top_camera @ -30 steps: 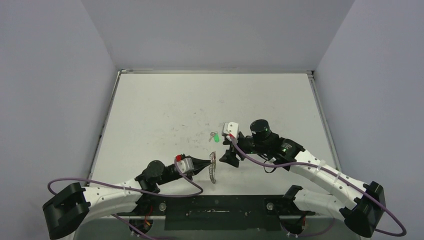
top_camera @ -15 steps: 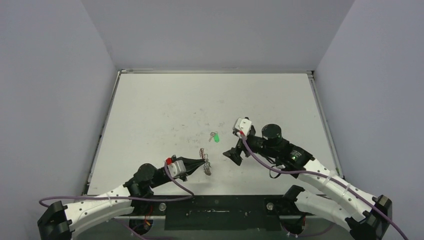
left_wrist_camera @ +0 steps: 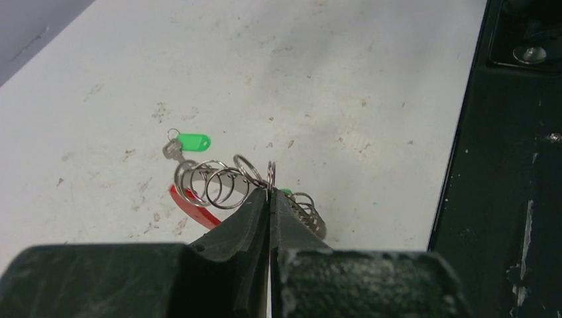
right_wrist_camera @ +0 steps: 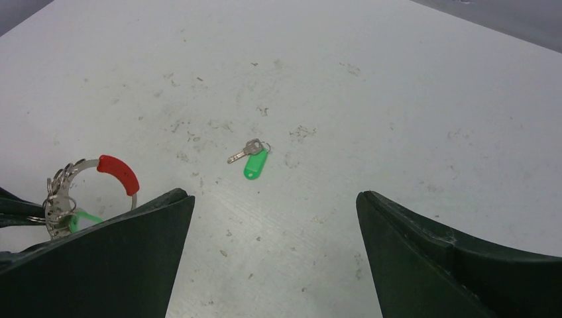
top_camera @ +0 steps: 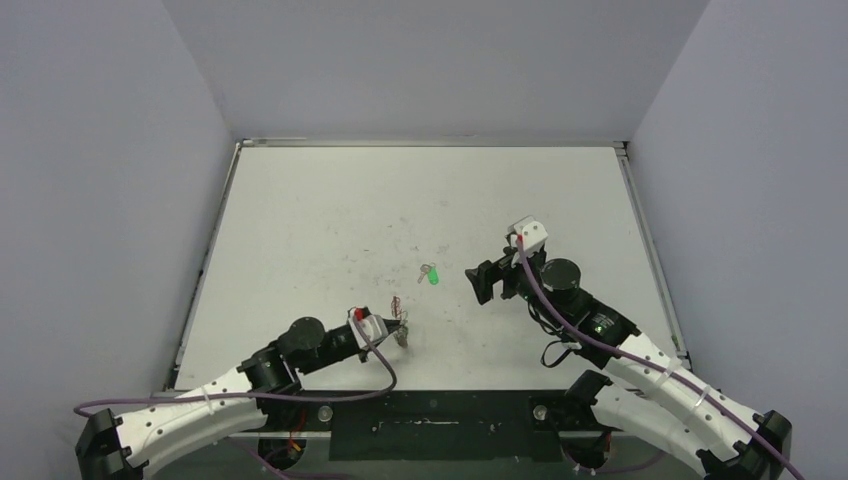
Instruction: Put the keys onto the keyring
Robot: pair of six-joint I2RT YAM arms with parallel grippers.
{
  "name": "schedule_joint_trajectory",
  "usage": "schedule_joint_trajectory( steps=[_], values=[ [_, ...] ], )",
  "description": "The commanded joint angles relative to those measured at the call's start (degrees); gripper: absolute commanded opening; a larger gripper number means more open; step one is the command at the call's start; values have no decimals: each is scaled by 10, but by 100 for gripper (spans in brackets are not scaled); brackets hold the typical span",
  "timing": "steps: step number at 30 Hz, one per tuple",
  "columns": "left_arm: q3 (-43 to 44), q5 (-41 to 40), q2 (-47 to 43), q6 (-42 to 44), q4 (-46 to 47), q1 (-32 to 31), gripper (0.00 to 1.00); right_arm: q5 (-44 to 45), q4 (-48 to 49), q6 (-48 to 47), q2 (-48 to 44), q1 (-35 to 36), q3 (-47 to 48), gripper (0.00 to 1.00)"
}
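The keys [top_camera: 430, 274], a small silver key on a bright green tag, lie flat mid-table, also seen as the keys [right_wrist_camera: 254, 161] and the keys [left_wrist_camera: 187, 142]. My left gripper [top_camera: 401, 329] is shut on one wire loop of the keyring [left_wrist_camera: 219, 184], holding it near the table's front. The keyring [right_wrist_camera: 118, 173] shows its curved red segment and bunched silver loops, with a small green bit among them. My right gripper [right_wrist_camera: 273, 197] stands wide open and holds nothing, just right of the keys; in the top view the right gripper [top_camera: 484, 281] points at them.
The white table [top_camera: 330, 200] is scuffed with small dark marks. A black base plate [top_camera: 440, 420] runs along the near edge, close behind the left gripper. Grey walls enclose the table on three sides.
The right gripper opened fully and drew back to the right and farther up the table. The left gripper shifted slightly left with the keyring, which now hangs bunched.
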Motion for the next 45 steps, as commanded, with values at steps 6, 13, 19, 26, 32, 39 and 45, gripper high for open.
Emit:
schedule_joint_trajectory(
  steps=[6,13,19,26,32,39,45],
  values=[
    [57,11,189,19,75,-3,0,25,-8,29,5,-7,6,100],
    [103,41,355,30,183,-4,0,32,-28,39,15,-12,13,100],
    [132,71,432,24,228,-7,0,27,-39,47,19,-18,9,100],
    [117,54,422,-6,259,-8,43,25,-52,59,44,-20,15,100],
    [79,-23,355,-63,270,-5,73,28,-56,93,79,-25,14,100],
    [52,-89,289,-162,217,13,87,11,-55,153,124,-33,-1,100],
    [61,-104,288,-266,135,52,89,-40,-47,193,177,-38,-6,100]
  ],
)
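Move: The left hand still pinches one small ring of the keyring, which hangs about 5 cm below the fingertips. The bare table spot it goes to is some 4 cm ahead, 6 cm right and 13 cm below; the loose key with the green tag is about 17 cm ahead, 6 cm right, 13 cm down. From the open right hand the key lies about 8 cm ahead, 9 cm left and 20 cm below, and the keyring some 9 cm back, 15 cm left and 11 cm below. The left hand lowers the keyring about 7 cm, swings it nearly 8 cm to the right, opens wide to let go of it, then rises clear and comes back left and forward over it, tipping its fingers down and turning counter-clockwise at the end. Meanwhile the right hand, wide open throughout and touching nothing, sinks about 10 cm almost in place towards the key's level, slowly then faster, tipping its fingers some 25 degrees further down with a slight clockwise turn. ##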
